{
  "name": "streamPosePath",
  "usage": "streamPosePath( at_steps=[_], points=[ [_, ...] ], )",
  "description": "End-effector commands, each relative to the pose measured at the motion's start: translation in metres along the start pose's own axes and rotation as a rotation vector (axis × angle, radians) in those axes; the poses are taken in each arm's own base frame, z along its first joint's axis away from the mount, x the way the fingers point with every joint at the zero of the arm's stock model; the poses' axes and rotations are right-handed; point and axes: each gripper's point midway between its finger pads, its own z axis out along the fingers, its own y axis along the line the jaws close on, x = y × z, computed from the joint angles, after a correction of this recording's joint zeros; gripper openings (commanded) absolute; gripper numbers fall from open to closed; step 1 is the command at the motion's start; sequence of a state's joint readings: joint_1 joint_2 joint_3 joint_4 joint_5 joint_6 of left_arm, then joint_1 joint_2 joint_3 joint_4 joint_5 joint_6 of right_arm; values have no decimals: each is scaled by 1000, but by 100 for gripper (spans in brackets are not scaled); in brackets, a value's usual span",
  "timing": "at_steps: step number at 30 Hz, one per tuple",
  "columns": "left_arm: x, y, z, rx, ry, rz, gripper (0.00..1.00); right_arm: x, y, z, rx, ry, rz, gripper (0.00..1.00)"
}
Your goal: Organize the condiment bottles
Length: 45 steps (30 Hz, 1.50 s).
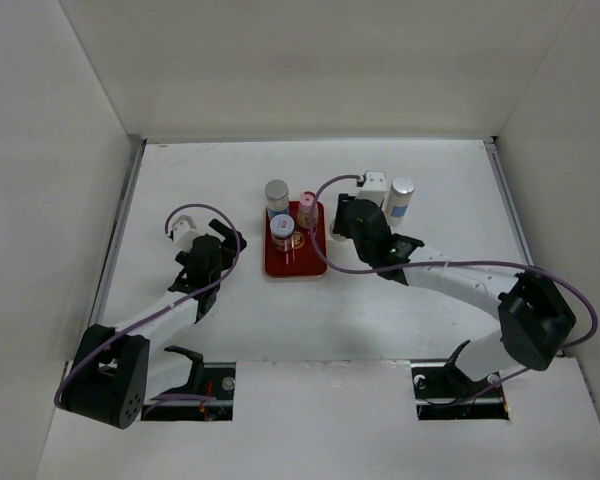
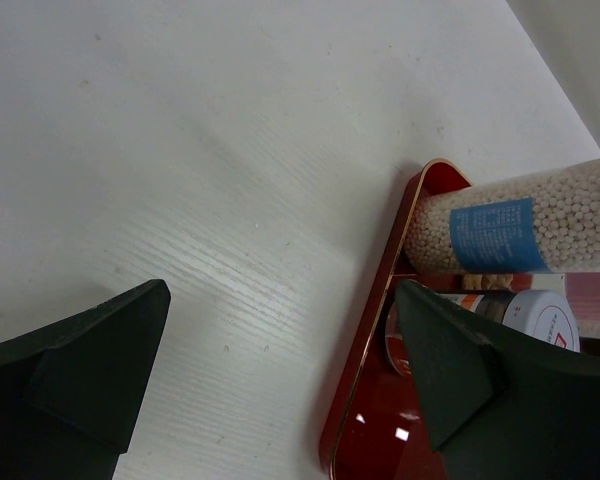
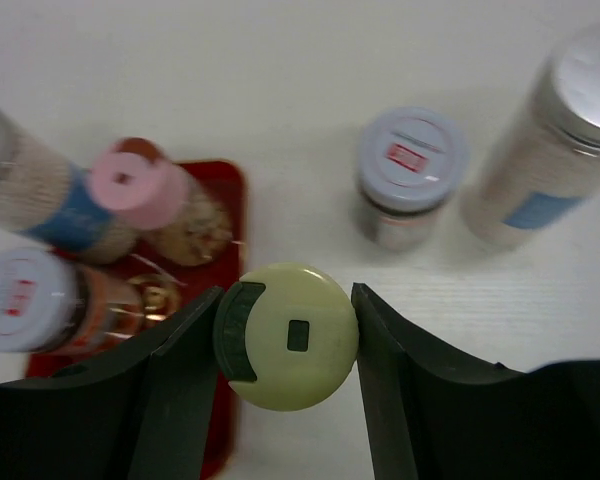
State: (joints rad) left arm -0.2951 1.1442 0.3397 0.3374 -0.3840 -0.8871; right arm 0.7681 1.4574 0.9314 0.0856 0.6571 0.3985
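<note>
My right gripper (image 3: 287, 293) is shut on a yellow-lidded bottle (image 3: 288, 340), just right of the red tray (image 3: 225, 190). In the top view this gripper (image 1: 343, 222) partly hides that bottle. On the tray (image 1: 280, 266) stand a tall silver-capped bottle (image 1: 276, 193), a pink-lidded bottle (image 1: 308, 202) and a whitish-lidded bottle (image 1: 282, 228). On the table to the right stand another whitish-lidded bottle (image 3: 410, 162) and a second tall silver-capped bottle (image 3: 555, 135). My left gripper (image 2: 280, 330) is open and empty, left of the tray (image 2: 375, 340).
White walls enclose the table on the left, back and right. The left arm (image 1: 170, 300) lies over the left part of the table. The right arm (image 1: 460, 285) reaches across from the near right. Bare table lies in front of the tray.
</note>
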Motion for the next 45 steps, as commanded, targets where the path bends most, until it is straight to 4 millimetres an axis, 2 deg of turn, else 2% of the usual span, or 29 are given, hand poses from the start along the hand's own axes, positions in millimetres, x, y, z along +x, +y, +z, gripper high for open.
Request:
streamPosePath(
  at_steps=[1, 5, 8, 13, 15, 18, 20, 23, 25, 28, 30, 31, 34, 36, 41, 45],
  points=[
    [-11, -12, 1, 41, -38, -31, 100, -38, 58, 5, -148, -85, 68, 48],
    [-11, -9, 1, 34, -33, -32, 100, -27, 101, 12, -220, -57, 31, 49],
    [-13, -10, -1, 41, -47, -37, 100, -12, 115, 26, -224, -30, -4, 49],
    [-12, -9, 1, 42, -33, -37, 100, 15, 122, 46, -204, 18, -40, 49],
    [-12, -9, 0, 41, -38, -36, 100, 21, 121, 50, -189, 25, -44, 52],
    [-10, -7, 2, 31, -27, -34, 100, 21, 120, 51, -186, 21, -44, 66],
    [-12, -9, 1, 40, -35, -37, 100, 13, 118, 46, -182, 10, -43, 76],
    [-12, -7, 2, 32, -34, -36, 100, -3, 110, 33, -183, -18, -23, 83],
    [-11, -7, 2, 33, -29, -36, 100, -15, 99, 25, -183, -35, -9, 85],
    [-13, -8, 0, 38, -42, -38, 100, -30, 66, 24, -127, -66, 27, 85],
    [-10, -8, 3, 33, -30, -36, 100, -36, 32, 34, -53, -71, 60, 85],
    [-10, -7, 3, 32, -24, -35, 100, -37, 22, 39, -28, -72, 69, 85],
    [-10, -11, 1, 43, -28, -35, 100, -34, -19, 59, 79, -60, 80, 86],
    [-10, -9, 2, 35, -32, -34, 100, -29, -39, 71, 134, -40, 82, 87],
    [-12, -10, 0, 44, -37, -38, 100, -23, -64, 92, 199, -6, 90, 91],
    [-9, -9, 2, 37, -23, -35, 100, -13, -63, 106, 180, 33, 94, 92]
  ],
)
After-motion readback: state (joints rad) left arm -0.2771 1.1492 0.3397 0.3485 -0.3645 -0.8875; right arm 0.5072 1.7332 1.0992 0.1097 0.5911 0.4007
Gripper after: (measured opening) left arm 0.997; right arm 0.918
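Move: The right hand holds the yellow-capped bottle; the free spot in the red tray lies about 11 cm to its left, 3 cm ahead and some 11 cm below. Beside that spot, the tray jar stands 7 cm farther left and the pink-capped bottle 6 cm farther out. From the right hand, the loose pale-lid jar is 10 cm ahead, 5 cm right; the tall bottle 10 cm ahead, 12 cm right. From the left hand, the free spot is roughly 20 cm right and 6 cm ahead. Still pinching the yellow-capped bottle, the right hand carries it about 11 cm left and slightly forward, lowers it some 6 cm onto the tray and opens to let go. It then lifts clear and swings about 18 cm right and 6 cm forward, turning some 20 degrees clockwise, before sinking wide open around the loose pale-lid jar. ##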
